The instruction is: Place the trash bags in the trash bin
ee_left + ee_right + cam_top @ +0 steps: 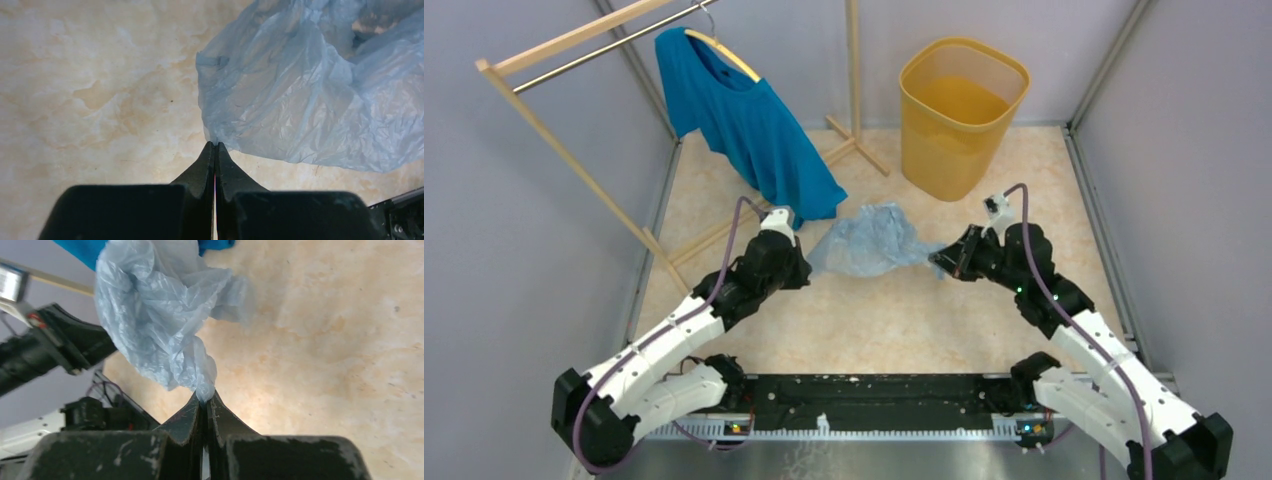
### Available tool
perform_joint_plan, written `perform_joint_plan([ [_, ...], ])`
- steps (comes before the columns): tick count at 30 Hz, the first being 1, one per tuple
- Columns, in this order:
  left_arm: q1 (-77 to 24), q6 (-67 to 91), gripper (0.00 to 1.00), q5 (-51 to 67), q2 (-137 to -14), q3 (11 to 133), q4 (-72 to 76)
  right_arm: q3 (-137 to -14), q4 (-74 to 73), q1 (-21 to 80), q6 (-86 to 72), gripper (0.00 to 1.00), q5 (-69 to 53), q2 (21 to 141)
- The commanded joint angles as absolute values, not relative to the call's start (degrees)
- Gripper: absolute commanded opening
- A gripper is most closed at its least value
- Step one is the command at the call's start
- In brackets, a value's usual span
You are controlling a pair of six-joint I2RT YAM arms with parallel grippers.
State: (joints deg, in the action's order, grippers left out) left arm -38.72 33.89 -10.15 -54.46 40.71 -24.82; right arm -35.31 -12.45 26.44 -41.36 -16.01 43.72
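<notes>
The trash bag (874, 240), a crumpled pale blue film, hangs above the marbled floor between both arms. My left gripper (807, 268) is at its left edge. In the left wrist view its fingertips (215, 145) are pressed together on the lower left corner of the bag (300, 90). My right gripper (936, 262) is at the bag's right end. The right wrist view shows it (204, 397) shut on a bunched twist of the film (150, 315). The yellow trash bin (949, 160) stands upright at the back, behind the right gripper, its mouth facing up.
A teal T-shirt (749, 120) hangs from a wooden clothes rack (574, 40) at the back left, its hem just behind the bag. The rack's foot (859, 150) lies beside the bin. Grey walls close in on both sides.
</notes>
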Motion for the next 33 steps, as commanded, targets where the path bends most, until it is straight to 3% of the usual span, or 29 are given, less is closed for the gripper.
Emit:
perform_joint_plan([
  [1,-38.67,34.73,0.00,-15.34,-51.71,40.86,-24.98,-38.07,-21.01,26.06,-29.99,0.00,-14.24,45.33],
  [8,-38.67,30.82,0.00,-12.00,-52.13,43.69,-23.70,-41.20,-30.14,26.34,-24.04,0.00,-7.45,46.28],
  [9,-38.69,29.29,0.00,-11.84,-52.12,43.86,-23.33,-41.70,-31.55,26.63,-23.52,0.04,-4.99,45.79],
  [14,-38.67,28.35,0.00,-12.24,-56.13,47.63,-24.04,-43.56,-29.98,33.24,-24.09,0.44,-5.65,46.71],
  [18,-38.61,30.31,0.00,-13.43,-60.38,52.38,-27.86,-49.43,-34.37,48.93,-21.08,0.71,11.99,54.70],
  [22,-38.51,31.82,0.00,-15.22,-63.09,56.57,-32.47,-56.57,-38.39,62.70,-16.95,0.80,28.91,67.26],
  [25,-38.28,31.99,0.00,-16.00,-63.86,58.79,-35.17,-58.47,-37.17,69.14,-12.69,0.83,34.85,72.89],
  [30,-37.77,30.98,0.00,-14.47,-62.91,59.94,-36.39,-51.08,-22.09,70.21,-6.09,0.91,39.15,75.05],
  [33,-37.54,29.84,0.00,-11.97,-61.76,59.29,-35.30,-44.32,-7.10,64.60,-5.45,0.93,31.45,72.73],
])
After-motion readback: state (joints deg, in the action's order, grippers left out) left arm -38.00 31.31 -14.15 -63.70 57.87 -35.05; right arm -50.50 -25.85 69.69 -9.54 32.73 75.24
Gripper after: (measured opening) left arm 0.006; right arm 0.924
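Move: Shut in my right hand is one end of the trash bag; its middle lies about 14 cm to the left, 3 cm ahead and a few cm below. My left hand pinches the other end, with the bag's middle some 12 cm to its right and 4 cm ahead, nearly level. The trash bin stands roughly 30 cm ahead and 6 cm right of my right hand; the blue shirt's lower corner is 11 cm ahead of my left. I carry the bag's end down about 5 cm and a little right with my right hand, then open wide and let go. I swing that hand some 10 cm left, drawing back a little and sinking again, rolling about 60 degrees left side down, towards the bag hanging from my left. My left hand keeps its pinch, rising 5 cm and easing forward 3. ##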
